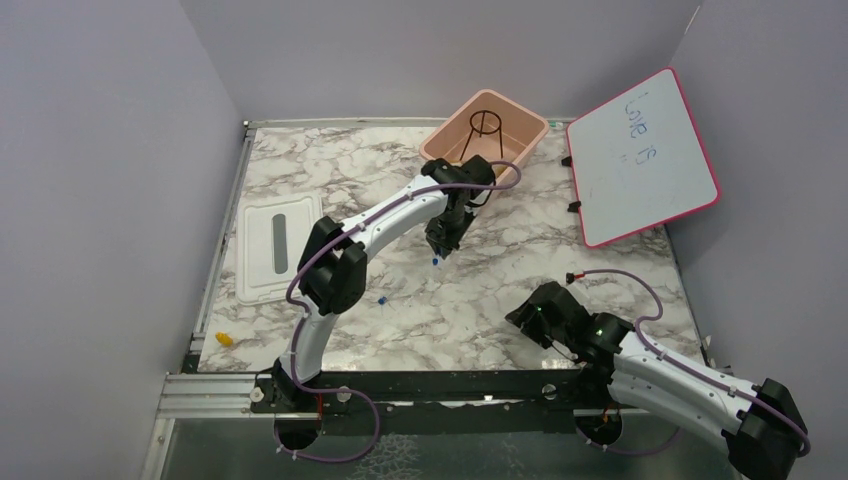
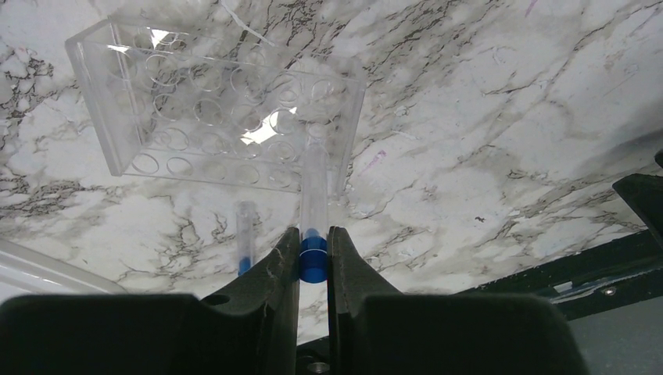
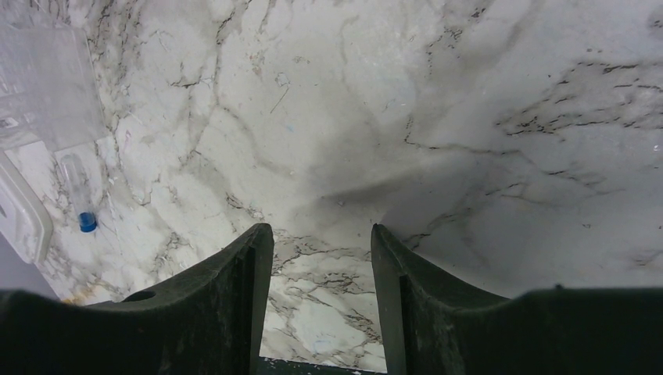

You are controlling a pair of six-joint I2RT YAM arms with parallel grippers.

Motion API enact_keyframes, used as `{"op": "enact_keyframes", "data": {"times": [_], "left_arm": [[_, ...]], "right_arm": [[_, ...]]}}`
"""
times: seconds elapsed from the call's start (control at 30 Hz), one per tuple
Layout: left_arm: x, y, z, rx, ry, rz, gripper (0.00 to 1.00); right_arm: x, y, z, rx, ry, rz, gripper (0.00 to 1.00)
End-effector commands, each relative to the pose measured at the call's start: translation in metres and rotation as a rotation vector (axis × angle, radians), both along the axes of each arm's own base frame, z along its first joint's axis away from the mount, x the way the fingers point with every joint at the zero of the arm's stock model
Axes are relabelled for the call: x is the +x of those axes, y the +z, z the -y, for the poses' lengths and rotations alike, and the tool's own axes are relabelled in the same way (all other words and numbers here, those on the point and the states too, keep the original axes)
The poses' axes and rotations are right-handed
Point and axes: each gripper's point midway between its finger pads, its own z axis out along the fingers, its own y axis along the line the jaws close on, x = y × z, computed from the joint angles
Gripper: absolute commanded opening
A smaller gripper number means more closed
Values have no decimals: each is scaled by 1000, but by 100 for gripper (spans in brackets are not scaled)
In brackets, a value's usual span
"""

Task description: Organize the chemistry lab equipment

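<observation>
My left gripper [image 2: 313,234] is shut on a clear test tube [image 2: 314,187], with the jaws pinching its blue cap [image 2: 313,262]. The tube's far end overlaps the near right corner of a clear plastic rack [image 2: 203,109] with rows of round holes; I cannot tell whether it sits in a hole. A second blue-capped tube [image 2: 245,234] lies on the marble just left of the fingers. From above, the left gripper [image 1: 440,245] hangs over the table's middle, and a small blue piece [image 1: 382,299] lies to its lower left. My right gripper [image 3: 322,242] is open over bare marble.
A pink bin [image 1: 530,140] at the back holds a black wire tripod [image 1: 486,125]. A white lid [image 1: 275,245] lies at the left, and a pink-framed whiteboard [image 1: 640,155] leans at the back right. A small yellow item [image 1: 224,339] sits near the front left corner.
</observation>
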Motion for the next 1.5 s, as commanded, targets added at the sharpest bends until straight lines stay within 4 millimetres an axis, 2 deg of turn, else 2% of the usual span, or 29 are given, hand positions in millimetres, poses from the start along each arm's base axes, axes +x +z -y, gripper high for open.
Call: {"op": "enact_keyframes", "data": {"times": [0.0,0.2,0.43,0.57,0.73,0.83,0.97,1.0,1.03,1.1,1.2,1.3,1.47], "left_arm": [[4,-2,10,-11,-19,2,19],[2,-8,13,-18,-28,-22,26],[4,-2,11,-18,-26,0,36],[18,15,11,-20,-3,78,48],[35,48,10,-48,40,194,56],[42,66,-2,-54,93,268,57],[41,78,-32,-71,179,339,57],[37,77,-42,-78,199,344,57],[29,66,-54,-63,212,324,57],[15,57,-71,-93,241,306,57],[-9,34,-90,-149,281,245,57],[-28,11,-97,-209,298,186,59],[-28,-15,-97,-268,312,150,58]], "right_arm": [[-12,-18,20,-78,-28,-54,53],[-12,-18,21,-75,-33,-52,53],[-11,-18,22,-81,-37,-49,53],[-10,-17,21,-85,-32,-48,53],[-6,-8,21,-100,-12,-20,54],[-3,-4,20,-111,-2,-7,54],[-2,0,22,-121,-6,-2,54],[-1,1,21,-119,-7,-1,54],[-1,2,21,-116,-9,-1,54],[0,3,20,-111,-11,-1,54],[1,4,16,-101,-11,0,54],[4,5,11,-90,-2,-1,54],[8,9,2,-84,18,-6,54]]}}
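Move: The last loose test tube lies on the table about 11 cm to the left of the left hand, 8 cm back and 10 cm below. The clear rack's middle is some 7 cm left and 4 cm ahead; the left fingers already hold the blue cap of a tube standing in its near-right end. The pink box sits about 24 cm ahead and 11 cm right. From the right hand the loose tube is some 32 cm left and 6 cm ahead. The blue-capped tube in the rack is let go: the left fingers open from nearly shut to over half wide while dipping about 1 cm. They then rise clear, first slightly forward, and swing left some 13 cm and back over towards the lone tube on the table, sinking again as the hand turns about 20 degrees counter-clockwise. ##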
